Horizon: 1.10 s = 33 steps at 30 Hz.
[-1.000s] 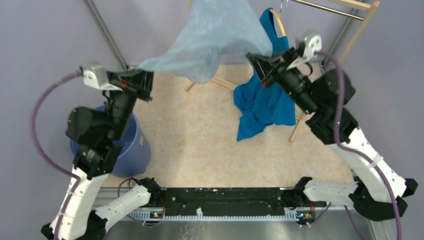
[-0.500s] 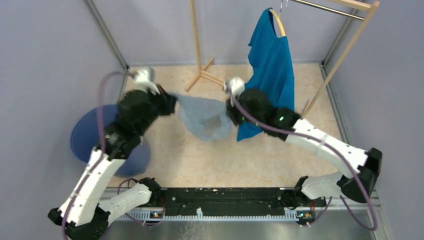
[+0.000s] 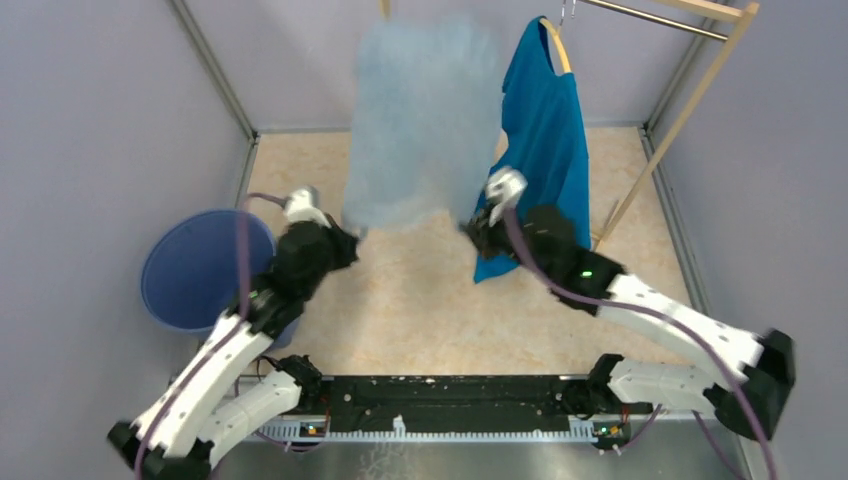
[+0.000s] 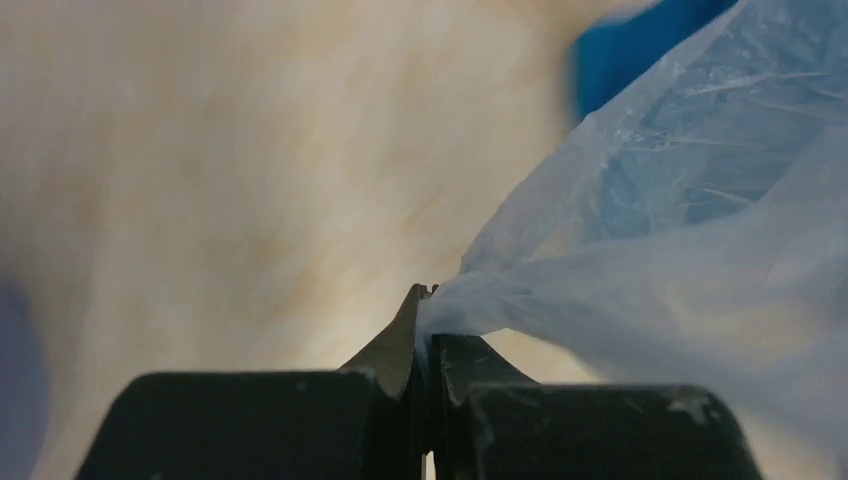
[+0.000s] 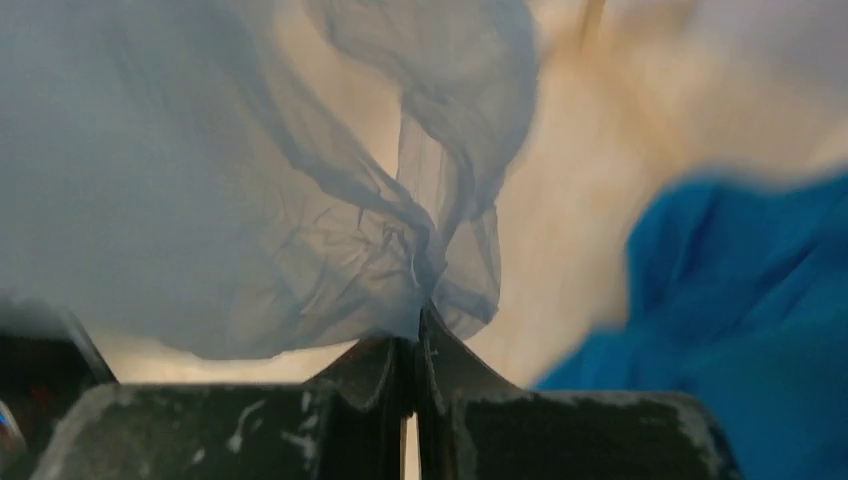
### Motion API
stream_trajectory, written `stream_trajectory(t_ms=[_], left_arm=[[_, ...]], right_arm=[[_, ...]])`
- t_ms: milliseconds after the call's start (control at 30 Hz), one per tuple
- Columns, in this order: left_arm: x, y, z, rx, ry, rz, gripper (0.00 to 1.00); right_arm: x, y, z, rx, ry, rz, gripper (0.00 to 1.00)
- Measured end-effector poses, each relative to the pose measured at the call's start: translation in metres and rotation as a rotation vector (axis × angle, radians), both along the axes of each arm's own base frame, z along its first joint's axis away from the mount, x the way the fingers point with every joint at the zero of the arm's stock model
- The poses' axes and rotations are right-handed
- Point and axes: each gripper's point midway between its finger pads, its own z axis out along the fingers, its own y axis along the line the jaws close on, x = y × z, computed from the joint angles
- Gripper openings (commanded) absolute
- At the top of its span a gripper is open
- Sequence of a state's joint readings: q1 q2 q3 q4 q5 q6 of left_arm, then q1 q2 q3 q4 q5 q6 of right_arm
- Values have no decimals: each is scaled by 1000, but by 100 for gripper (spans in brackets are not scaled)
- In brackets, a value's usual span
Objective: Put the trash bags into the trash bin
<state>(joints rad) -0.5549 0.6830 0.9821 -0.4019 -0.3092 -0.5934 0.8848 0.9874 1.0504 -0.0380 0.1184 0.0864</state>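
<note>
The pale blue-grey translucent trash bag (image 3: 420, 120) billows up, blurred, between my two grippers over the middle of the table. My left gripper (image 3: 352, 240) is shut on its left corner; the pinched plastic (image 4: 600, 260) shows in the left wrist view at the jaws (image 4: 428, 300). My right gripper (image 3: 472, 232) is shut on its right corner, with crinkled plastic (image 5: 300, 200) bunched at the tips (image 5: 420, 318). The round blue trash bin (image 3: 200, 268) stands at the left edge, left of my left arm, mouth open and upward.
A bright blue T-shirt (image 3: 545, 140) hangs on a hanger from a wooden rack (image 3: 690, 100) at the back right, just behind my right gripper; it also shows in the right wrist view (image 5: 740, 300). Grey walls close in the beige floor (image 3: 400, 300).
Both grippers swung down low half a second ago with the bag slack between them. Now the bag has flipped up and billows high above them; the arms have shifted slightly nearer.
</note>
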Motion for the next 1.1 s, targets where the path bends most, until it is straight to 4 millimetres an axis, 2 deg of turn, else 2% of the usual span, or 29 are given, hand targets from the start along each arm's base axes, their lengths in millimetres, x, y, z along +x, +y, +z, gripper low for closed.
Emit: stream_trajectory(t_ms=[33, 67, 100, 133, 167, 200, 233, 267, 300, 333, 367, 400, 433, 467, 500, 533, 567, 633, 700, 767, 800, 867, 900, 933, 967, 1000, 1033, 1067, 1100], left_arm=[[3, -4, -79, 75, 223, 14, 0], [-4, -2, -138, 146, 397, 26, 0], [-16, 4, -176, 199, 520, 33, 0], [-34, 12, -207, 253, 624, 34, 0], [-46, 17, -214, 269, 660, 22, 0], [-48, 16, -206, 255, 634, 5, 0], [-46, 12, -188, 235, 586, -19, 0], [-39, 5, -154, 206, 507, -48, 0], [-29, -3, -111, 176, 415, -76, 0], [-19, -12, -62, 144, 315, -104, 0], [-11, -20, -3, 102, 188, -130, 0], [-5, -28, 62, 58, 48, -163, 0], [-3, -32, 110, 21, -69, -181, 0], [-6, -34, 155, -15, -190, -200, 0], [-15, -31, 193, -46, -306, -209, 0], [-24, -25, 210, -63, -375, -206, 0], [-33, -18, 216, -72, -423, -196, 0], [-44, -2, 195, -79, -441, -155, 0], [-40, 6, 140, -71, -363, -104, 0], [-23, 2, 59, -31, -180, -76, 0], [-14, -4, 5, 5, -44, -67, 0], [-13, -6, -100, 92, 240, -52, 0], [-22, -2, -150, 147, 388, -39, 0], [-35, 6, -183, 191, 496, -26, 0], [-45, 12, -197, 218, 550, -22, 0], [-49, 15, -197, 227, 558, -22, 0], [-47, 14, -183, 219, 527, -29, 0], [-44, 12, -164, 209, 487, -38, 0], [-38, 7, -136, 191, 432, -56, 0]], right_arm=[[4, 7, -57, -84, 103, 6, 0], [2, 10, -149, -233, 278, 13, 0], [-9, 1, -206, -336, 399, 12, 0], [-26, -15, -251, -430, 509, 12, 0], [-43, -32, -280, -508, 598, 8, 0], [-52, -42, -287, -551, 640, 6, 0], [-52, -42, -278, -549, 638, 7, 0], [-45, -35, -252, -531, 611, 12, 0], [-34, -22, -215, -484, 553, 21, 0], [-17, -2, -152, -395, 453, 35, 0], [-7, 11, -104, -324, 375, 47, 0], [2, 23, -38, -224, 263, 61, 0], [5, 29, 28, -115, 143, 74, 0], [1, 26, 83, -20, 39, 80, 0], [-8, 17, 128, 65, -52, 85, 0], [-20, 4, 157, 128, -123, 89, 0], [-31, -9, 172, 170, -171, 89, 0], [-43, -30, 170, 209, -206, 71, 0], [-41, -34, 132, 191, -172, 45, 0], [-25, -16, 53, 109, -55, 37, 0], [-16, -5, -7, 30, 44, 34, 0], [-13, 4, -126, -156, 262, 29, 0], [-20, -1, -188, -270, 389, 20, 0], [-33, -15, -240, -382, 510, 10, 0], [-45, -28, -267, -454, 584, 4, 0], [-53, -35, -277, -492, 624, 1, 0], [-54, -36, -272, -493, 625, 2, 0], [-50, -32, -256, -481, 608, 8, 0], [-41, -21, -224, -438, 561, 18, 0]])
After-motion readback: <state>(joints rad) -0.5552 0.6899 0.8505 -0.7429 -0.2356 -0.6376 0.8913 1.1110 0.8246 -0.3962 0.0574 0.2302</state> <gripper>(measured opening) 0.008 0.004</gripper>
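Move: The trash bag is already pinched at a corner by each hand and billows out ahead; its middle is about 12 cm ahead, 8 cm right and some 8 cm above the left hand, and roughly 11 cm ahead, 8 cm left and 6 cm above the right. The trash bin stands about 24 cm left, 9 cm back and 22 cm below the left hand. The hanging shirt is some 10 cm right, 15 cm ahead and 5 cm below the right hand. Both hands, still pinching the trash bag, shake it down some 25 cm, up over 40, then down again. ##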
